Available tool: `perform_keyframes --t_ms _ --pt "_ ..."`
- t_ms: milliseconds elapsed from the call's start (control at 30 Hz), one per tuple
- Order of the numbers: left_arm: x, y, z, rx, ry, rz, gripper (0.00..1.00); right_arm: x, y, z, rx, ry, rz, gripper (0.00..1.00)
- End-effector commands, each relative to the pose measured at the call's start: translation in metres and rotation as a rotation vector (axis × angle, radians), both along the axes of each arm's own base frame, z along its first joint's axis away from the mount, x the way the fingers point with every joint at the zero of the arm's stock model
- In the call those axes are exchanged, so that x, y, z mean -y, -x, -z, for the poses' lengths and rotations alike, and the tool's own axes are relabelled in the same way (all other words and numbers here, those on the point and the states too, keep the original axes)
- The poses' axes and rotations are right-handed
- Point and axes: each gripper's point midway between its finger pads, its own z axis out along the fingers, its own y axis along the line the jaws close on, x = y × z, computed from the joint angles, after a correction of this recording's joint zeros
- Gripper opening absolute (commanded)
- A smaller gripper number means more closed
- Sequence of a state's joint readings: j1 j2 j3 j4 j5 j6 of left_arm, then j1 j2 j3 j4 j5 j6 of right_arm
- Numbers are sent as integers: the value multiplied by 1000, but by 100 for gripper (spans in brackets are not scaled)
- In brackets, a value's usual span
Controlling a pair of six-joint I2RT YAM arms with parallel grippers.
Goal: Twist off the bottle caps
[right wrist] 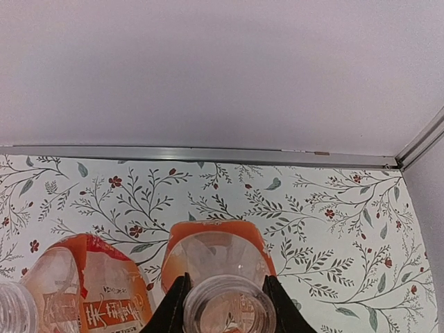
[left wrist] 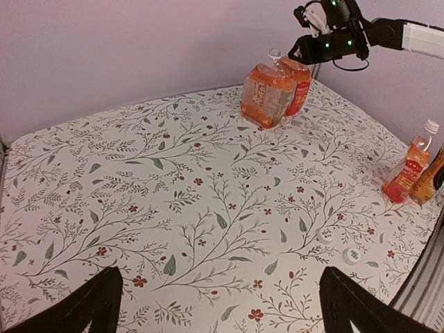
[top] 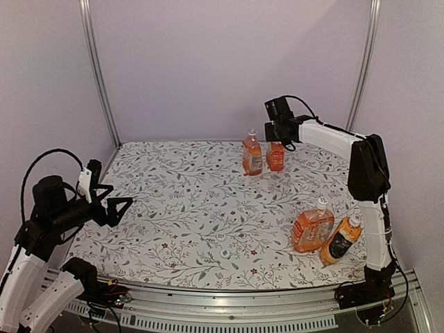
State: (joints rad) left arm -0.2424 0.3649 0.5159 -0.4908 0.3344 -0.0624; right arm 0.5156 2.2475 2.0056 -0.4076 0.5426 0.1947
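Two clear bottles of orange liquid stand at the back of the table. My right gripper (right wrist: 225,279) reaches down from above and is shut on the round bottle cap (right wrist: 229,309) atop the right one (top: 275,157). Whether that cap is still screwed on cannot be told. The left back bottle (top: 252,156) wears a white cap (top: 252,131). Two more capped bottles lean at the front right: an orange one (top: 312,229) and a dark-labelled one (top: 340,243). My left gripper (top: 121,195) hovers open and empty over the table's left side, far from every bottle.
Two small white loose caps (left wrist: 326,234) (left wrist: 352,256) lie on the floral table cover near the front middle. A metal rail (right wrist: 208,154) runs along the back edge below the wall. Upright frame posts stand at both back corners.
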Motion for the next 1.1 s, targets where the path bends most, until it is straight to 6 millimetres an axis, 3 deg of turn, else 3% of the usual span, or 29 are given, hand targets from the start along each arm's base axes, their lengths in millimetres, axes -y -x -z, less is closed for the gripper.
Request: perform_keyframes --t_ms 0,100,200,567,767,900,967,1000,1067 --pt "-3 -2 3 0 6 -16 100 5 1 24 -64 27 12 11" --pt "-2 -2 3 1 7 -12 100 3 2 23 -76 27 1 36" --pt "-2 -2 2 5 8 -11 100 3 2 19 -77 31 -14 53" --pt "-1 -1 2 7 9 -5 100 -3 1 -7 -45 27 -56 68" --pt "-1 -1 1 9 9 -2 100 6 6 -26 -28 55 -37 85" --pt "-1 0 1 11 8 0 100 17 25 -64 -18 64 -38 92" --pt "-1 0 1 15 10 0 100 21 44 -83 -39 55 -67 92" --pt "-1 0 0 18 10 -1 100 22 60 -99 -50 39 -98 91" --pt "-2 1 -1 26 11 -4 99 20 94 -106 -123 -1 -186 90"
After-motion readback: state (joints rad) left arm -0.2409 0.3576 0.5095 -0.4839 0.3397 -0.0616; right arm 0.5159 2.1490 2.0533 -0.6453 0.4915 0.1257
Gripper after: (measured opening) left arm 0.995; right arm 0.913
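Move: The right hand already has the neck of an orange bottle between its fingertips; this bottle's middle is about 9 cm below the hand and some 1 cm ahead. A second orange bottle stands about 8 cm to the hand's left and 1 cm back, its middle at much the same height. From the idle left hand, the gripped bottle lies roughly 37 cm ahead and 39 cm to the right, some 14 cm lower. The right fingers let go of the bottle's neck, spreading from about a third open to nearly wide while the hand stays almost in place. Only near the end does the hand draw away from the neck, about 3 cm back and 3 cm up, drifting slightly right, with the wrist tipping down some 5 degrees. ##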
